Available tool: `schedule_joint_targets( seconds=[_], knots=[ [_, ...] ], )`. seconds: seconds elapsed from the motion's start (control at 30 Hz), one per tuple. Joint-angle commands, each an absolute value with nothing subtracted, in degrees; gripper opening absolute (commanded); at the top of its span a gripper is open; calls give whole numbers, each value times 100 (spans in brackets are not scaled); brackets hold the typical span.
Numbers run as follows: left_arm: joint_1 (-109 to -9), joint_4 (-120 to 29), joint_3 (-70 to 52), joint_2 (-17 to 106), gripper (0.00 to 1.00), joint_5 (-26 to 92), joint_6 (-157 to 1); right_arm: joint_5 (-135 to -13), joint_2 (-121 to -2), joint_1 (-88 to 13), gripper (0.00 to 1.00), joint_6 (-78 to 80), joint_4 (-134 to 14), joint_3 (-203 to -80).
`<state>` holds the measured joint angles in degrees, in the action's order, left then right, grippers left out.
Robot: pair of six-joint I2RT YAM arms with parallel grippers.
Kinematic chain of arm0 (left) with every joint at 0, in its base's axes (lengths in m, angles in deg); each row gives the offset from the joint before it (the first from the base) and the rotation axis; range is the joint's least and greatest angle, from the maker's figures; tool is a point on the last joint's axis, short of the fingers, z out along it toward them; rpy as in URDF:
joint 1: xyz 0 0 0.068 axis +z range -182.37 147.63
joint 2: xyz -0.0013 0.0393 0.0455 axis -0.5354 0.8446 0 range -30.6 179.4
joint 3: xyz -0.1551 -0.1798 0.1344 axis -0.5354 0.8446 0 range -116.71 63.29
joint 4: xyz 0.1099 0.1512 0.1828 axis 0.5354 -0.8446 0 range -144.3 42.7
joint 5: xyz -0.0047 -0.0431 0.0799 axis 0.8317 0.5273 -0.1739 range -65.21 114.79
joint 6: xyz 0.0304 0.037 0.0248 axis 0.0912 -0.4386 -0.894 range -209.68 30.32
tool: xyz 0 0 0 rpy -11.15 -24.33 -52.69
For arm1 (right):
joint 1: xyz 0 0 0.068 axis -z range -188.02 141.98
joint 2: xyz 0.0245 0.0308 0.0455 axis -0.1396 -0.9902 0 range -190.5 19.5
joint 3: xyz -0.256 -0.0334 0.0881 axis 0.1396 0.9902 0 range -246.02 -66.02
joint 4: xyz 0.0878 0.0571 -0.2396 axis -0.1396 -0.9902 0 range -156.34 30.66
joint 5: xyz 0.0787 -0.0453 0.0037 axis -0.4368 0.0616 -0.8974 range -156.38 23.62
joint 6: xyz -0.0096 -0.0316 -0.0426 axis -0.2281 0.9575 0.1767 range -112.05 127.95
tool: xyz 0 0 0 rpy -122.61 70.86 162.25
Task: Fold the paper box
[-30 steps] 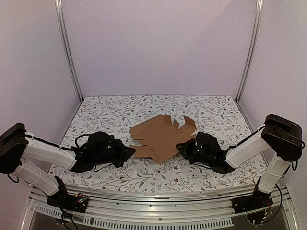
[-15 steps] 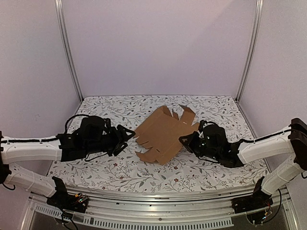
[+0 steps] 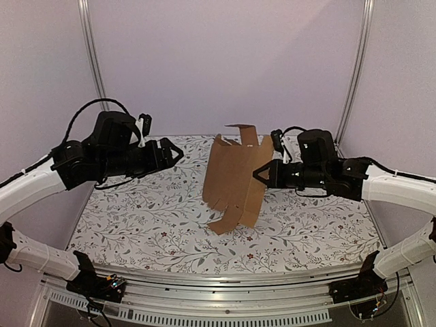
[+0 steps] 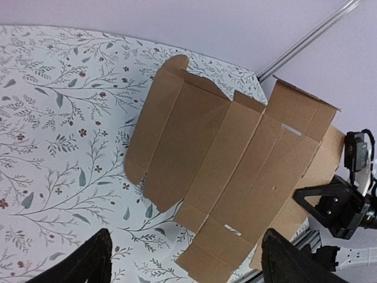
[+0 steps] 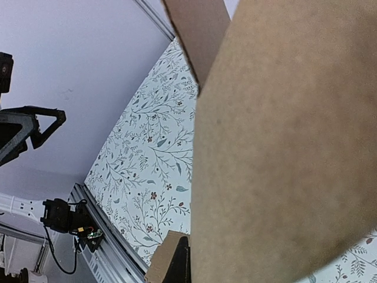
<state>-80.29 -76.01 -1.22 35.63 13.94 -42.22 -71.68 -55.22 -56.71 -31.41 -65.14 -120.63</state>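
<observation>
The paper box (image 3: 231,180) is a flat brown cardboard sheet with flaps and slots, unfolded. It hangs almost upright above the middle of the table, its lower flaps near the floral cloth. My right gripper (image 3: 260,175) is shut on its right edge. In the right wrist view the cardboard (image 5: 283,153) fills most of the frame, with one dark finger (image 5: 182,266) pressed against it. My left gripper (image 3: 174,153) is raised to the left of the sheet, open and apart from it. The left wrist view shows the whole sheet (image 4: 235,171) beyond my wide-spread left gripper (image 4: 188,265).
The table (image 3: 136,225) is covered with a floral cloth. Purple walls close it in, with metal posts (image 3: 92,61) at the back corners. A metal rail (image 3: 225,300) runs along the near edge by the arm bases.
The right gripper has lifted the sheet from flat on the table to nearly upright. The left gripper has opened, let go of the sheet's left edge, and risen away to the left.
</observation>
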Motion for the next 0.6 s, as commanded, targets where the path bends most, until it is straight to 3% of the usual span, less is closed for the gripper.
schedule_joint_targets(
  seconds=[0.0, 0.4, 0.57],
  knots=[
    [-7944, -8621, -667, 3643, 86, 1281, -5391, -7842, -5493, -5623, 0, -1352, -8662, -13228],
    [-7939, -9130, -1589, 3552, 87, 1847, -6913, -8665, -6173, -5606, 0, 391, -12320, -16207],
    [-7961, -8980, -1581, 3513, 90, 2327, -7527, -8494, -6338, -5602, 0, 616, -13011, -16528]
  ],
)
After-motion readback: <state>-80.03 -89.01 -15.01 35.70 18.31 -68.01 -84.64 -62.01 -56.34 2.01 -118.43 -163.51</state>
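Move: Roughly 20 cm to the open left gripper's right and some 9 cm below it, nearly level fore and aft, hangs the middle of the paper box; its free left edge is only about 12 cm to that gripper's right and 10 cm below. The right hand already pinches the box near its right side, with the middle about 7 cm to this hand's left and 5 cm lower, and a near flap dangling 11 cm left, 8 cm back and 13 cm below. Lifting the box another 10 cm, the right hand also draws back some 6 cm, turns counter-clockwise by about 30 degrees and tips its fingers further down, keeping its shut grip, so that the free left side swings towards the left gripper. The left hand rises about 6 cm, eases slightly back and turns clockwise some 15 degrees with its fingers still wide open. ##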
